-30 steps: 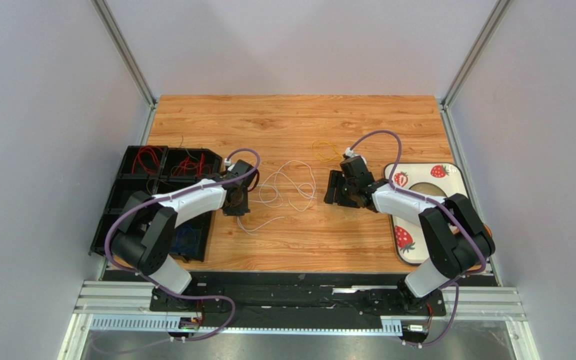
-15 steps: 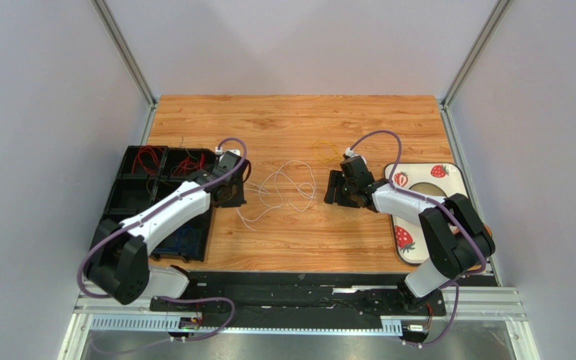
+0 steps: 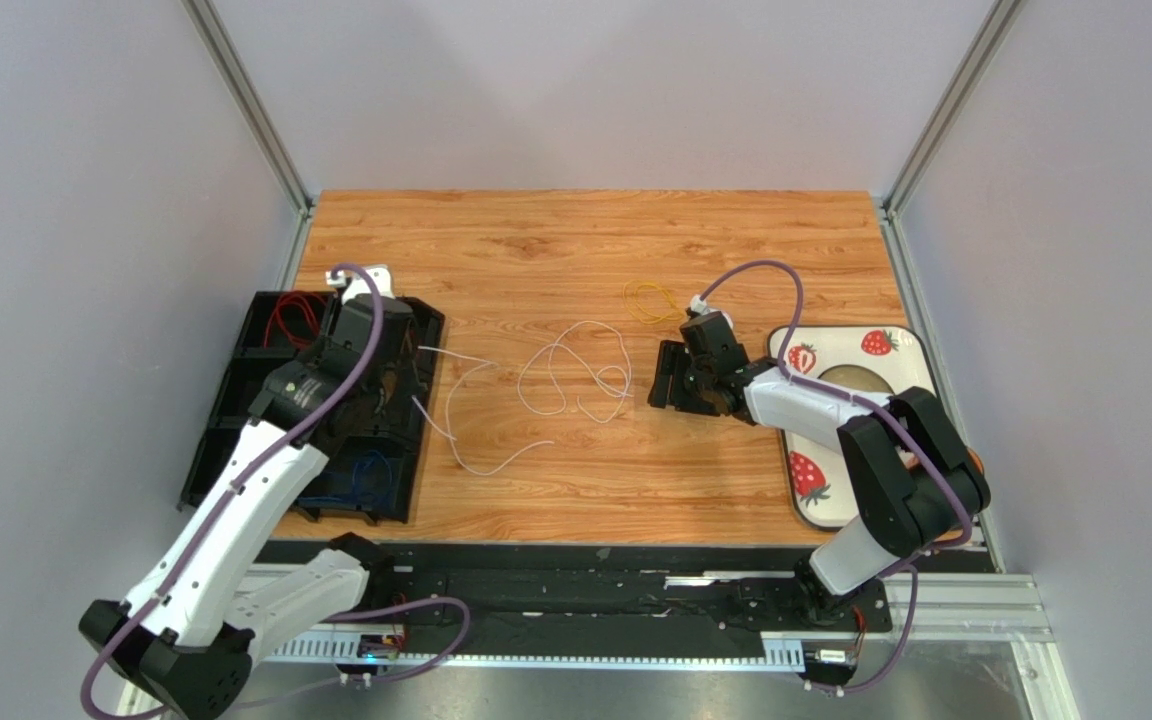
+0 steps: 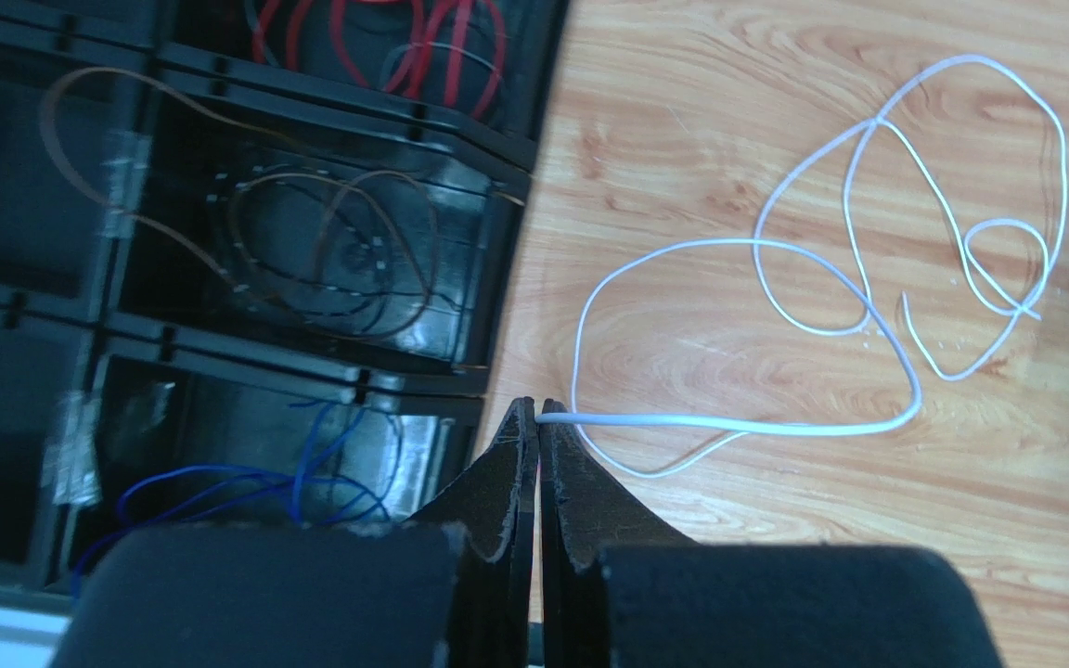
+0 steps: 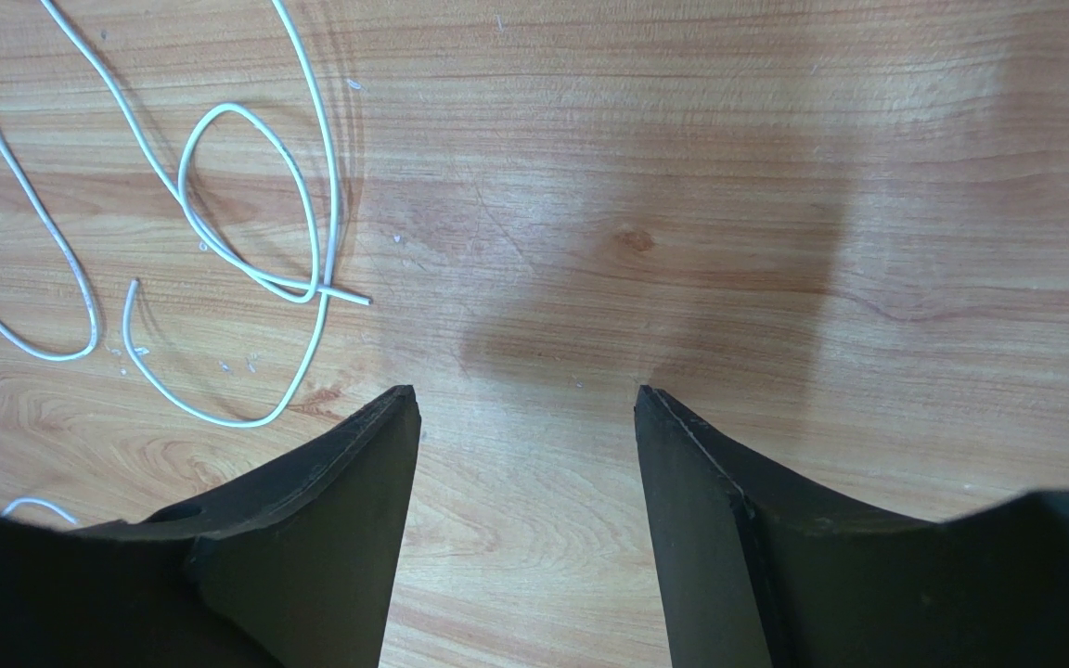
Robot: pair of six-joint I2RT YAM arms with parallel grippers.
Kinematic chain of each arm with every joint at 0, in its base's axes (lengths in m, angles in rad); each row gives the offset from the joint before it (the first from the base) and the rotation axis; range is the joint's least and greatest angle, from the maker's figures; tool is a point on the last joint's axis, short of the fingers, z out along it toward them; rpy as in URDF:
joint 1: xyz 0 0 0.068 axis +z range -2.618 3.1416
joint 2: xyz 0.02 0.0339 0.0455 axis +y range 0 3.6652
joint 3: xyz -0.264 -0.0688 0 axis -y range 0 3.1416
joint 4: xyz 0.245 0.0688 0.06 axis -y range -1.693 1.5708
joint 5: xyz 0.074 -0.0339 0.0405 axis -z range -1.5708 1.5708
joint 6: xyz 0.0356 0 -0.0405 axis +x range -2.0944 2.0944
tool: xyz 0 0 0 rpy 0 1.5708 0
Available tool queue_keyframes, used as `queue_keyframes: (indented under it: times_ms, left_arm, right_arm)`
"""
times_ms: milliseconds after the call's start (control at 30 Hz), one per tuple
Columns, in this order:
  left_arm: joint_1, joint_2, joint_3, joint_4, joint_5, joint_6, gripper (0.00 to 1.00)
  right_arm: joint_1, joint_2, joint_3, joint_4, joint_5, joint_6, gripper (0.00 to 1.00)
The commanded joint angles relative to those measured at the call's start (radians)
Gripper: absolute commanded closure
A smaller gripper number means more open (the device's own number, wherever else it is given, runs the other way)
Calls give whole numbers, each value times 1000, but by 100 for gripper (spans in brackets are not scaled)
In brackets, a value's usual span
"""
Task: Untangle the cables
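A white cable point(image 3: 575, 375) lies in loose loops on the middle of the wooden table, and a second white cable stretches left toward the black tray. My left gripper point(image 4: 539, 411) hangs at the tray's right edge point(image 3: 420, 393), shut on that second white cable point(image 4: 722, 425). My right gripper point(image 3: 668, 375) rests low just right of the loops, open with nothing between its fingers point(image 5: 526, 394); both ends of the looped white cable lie to its left. A small yellow cable point(image 3: 645, 300) lies apart, farther back.
The black compartment tray point(image 4: 498, 153) at the left holds red cables point(image 4: 359, 35), dark cables point(image 4: 345, 237) and blue cables point(image 4: 220, 487) in separate bins. A strawberry-patterned plate point(image 3: 898, 360) lies at the right edge, under the right arm.
My left arm has swung left and back to the tray's edge, dragging the second white cable with it and pulling that cable out long. The right arm has stayed still.
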Motion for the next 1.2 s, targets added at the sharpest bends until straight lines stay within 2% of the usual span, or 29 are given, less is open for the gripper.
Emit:
queue_keyframes:
  times_ms: [0, 133, 300, 400, 600, 767, 933, 1167]
  left_arm:
    - [43, -38, 74, -97, -40, 51, 100]
    - [57, -81, 155, -134, -105, 85, 100]
    - [62, -84, 351, -91, -40, 174, 100]
    - [63, -44, 494, -109, -85, 212, 100]
    - [75, 17, 660, -97, -195, 304, 100]
    - [100, 37, 675, -73, -214, 335, 100]
    - [146, 11, 584, -11, -226, 353, 100]
    - [325, 16, 472, 49, -154, 344, 100]
  right_arm:
    - [4, -15, 18, 13, 0, -11, 38]
    - [4, -15, 21, 13, -2, -9, 38]
    - [4, -11, 22, 10, -2, -9, 38]
    - [4, -12, 22, 13, -2, -9, 38]
    - [4, -14, 21, 13, 0, -9, 38]
    - [4, -14, 21, 15, -2, -9, 38]
    - [4, -14, 21, 15, -2, -9, 38]
    - [5, -12, 21, 13, 0, -11, 38]
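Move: The left hand still pinches a white cable; the tray's empty middle-left compartment lies about 18 cm to its left, 4 cm ahead and 20 cm below. The dark-cable compartment is about 9 cm left and 4 cm ahead, the blue-cable compartment 7 cm left and 5 cm back, the loose white cable 16 cm right and 6 cm ahead, all some 20 cm down. From the right hand, the empty compartment is about 43 cm left and 2 cm back. Keeping its pinch, the left hand lifts the cable about 23 cm, then swings left over the tray, dipping slightly. ##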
